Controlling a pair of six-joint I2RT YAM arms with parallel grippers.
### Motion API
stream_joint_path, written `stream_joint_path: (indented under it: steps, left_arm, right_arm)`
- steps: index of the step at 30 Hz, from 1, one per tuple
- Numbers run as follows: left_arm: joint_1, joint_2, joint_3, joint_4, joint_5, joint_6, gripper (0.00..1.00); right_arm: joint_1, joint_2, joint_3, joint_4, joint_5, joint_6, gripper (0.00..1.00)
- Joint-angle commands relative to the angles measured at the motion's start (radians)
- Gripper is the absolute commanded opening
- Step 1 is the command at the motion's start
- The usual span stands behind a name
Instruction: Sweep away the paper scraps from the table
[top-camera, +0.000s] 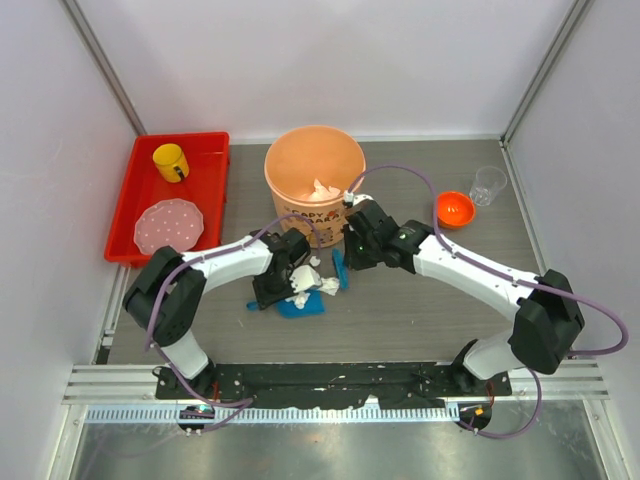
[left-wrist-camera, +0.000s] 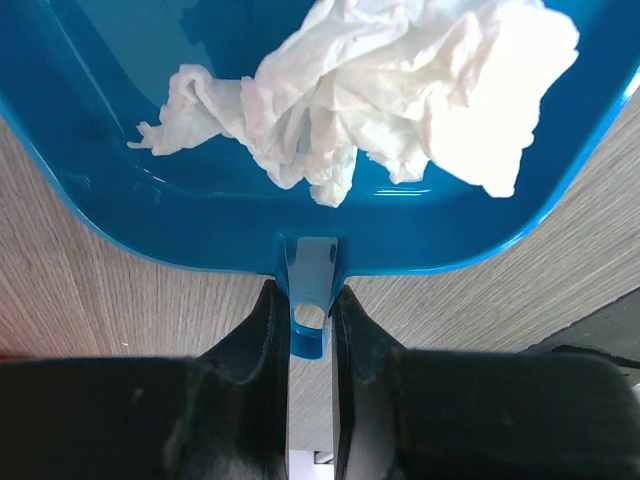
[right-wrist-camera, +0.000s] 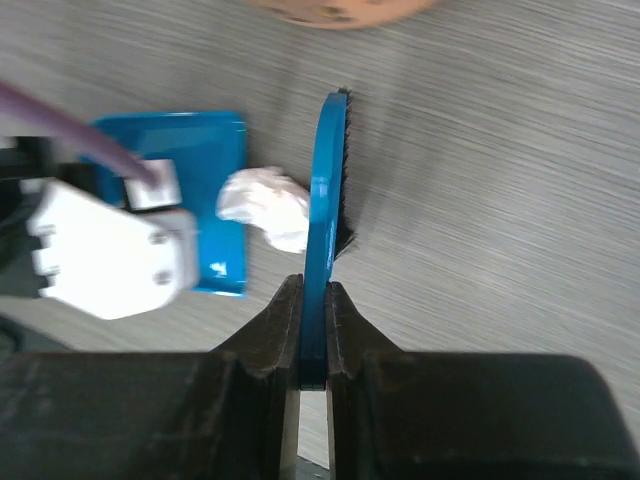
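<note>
My left gripper (top-camera: 272, 296) is shut on the handle (left-wrist-camera: 310, 300) of a blue dustpan (top-camera: 302, 307). In the left wrist view, crumpled white paper scraps (left-wrist-camera: 380, 90) lie in the dustpan (left-wrist-camera: 120, 200). From above, one wad lies in the pan and another at its right edge. My right gripper (top-camera: 349, 252) is shut on a blue hand brush (top-camera: 340, 269), just right of the scraps. In the right wrist view the brush (right-wrist-camera: 325, 190) stands on edge beside one wad (right-wrist-camera: 265, 207), next to the dustpan (right-wrist-camera: 205, 160).
An orange bucket (top-camera: 314, 180) with some paper inside stands just behind both grippers. A red tray (top-camera: 205, 190) at the back left holds a yellow cup (top-camera: 170, 162) and a pink plate (top-camera: 168, 226). An orange bowl (top-camera: 455, 209) and a clear cup (top-camera: 488, 185) stand at the back right.
</note>
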Motion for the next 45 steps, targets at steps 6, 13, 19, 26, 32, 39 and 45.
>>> stream_joint_path:
  steps: [6,13,19,26,32,39,45]
  left_arm:
    - [0.028,0.026,0.023,0.099,0.032,0.01,0.0]
    - [0.112,-0.049,-0.055,0.22,0.106,0.063,0.0]
    - [0.141,-0.193,-0.126,0.234,0.167,0.069,0.0]
    - [0.354,-0.394,-0.126,0.052,0.288,0.078,0.0]
    - [0.578,-0.47,-0.068,-0.083,0.251,0.145,0.0]
    - [0.707,-0.373,0.342,-0.147,0.184,0.072,0.0]
    - [0.668,-0.058,0.986,-0.301,0.105,-0.026,0.0]
  right_arm:
    - [0.084,-0.046,0.029,0.272,-0.261,0.08,0.01]
    - [0.094,-0.135,0.126,0.121,-0.052,0.051,0.01]
    - [0.095,-0.222,0.186,-0.065,0.099,0.015,0.01]
    - [0.094,-0.294,0.218,-0.159,0.176,-0.023,0.01]
    - [0.095,-0.284,0.262,-0.202,0.198,-0.072,0.01]
    - [0.094,-0.274,0.242,-0.212,0.206,-0.101,0.01]
    - [0.094,-0.305,0.206,-0.212,0.215,-0.106,0.01]
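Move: The paper scrap still to be gathered lies at the dustpan's open right edge, about 3 cm back, 5 cm left and 12 cm below the right hand, which holds the brush; from the left hand on the pan's handle it is roughly 3 cm ahead and 12 cm right. The pan's blade sits some 6 cm right of the left hand, a small scrap 8 cm ahead and 10 cm right, the bucket 16 cm ahead and 10 cm right, the red tray 22 cm ahead and 18 cm left. The scrap at the pan's edge is swept left by the brush, the right hand going about 6 cm, then rising some 13 cm and drawing back to the right. The left hand slides the dustpan about 3 cm forward, then lifts it up, left and forward, away from the brush towards the red tray, swinging counter-clockwise and tilting the blade up. Both keep their grips. ##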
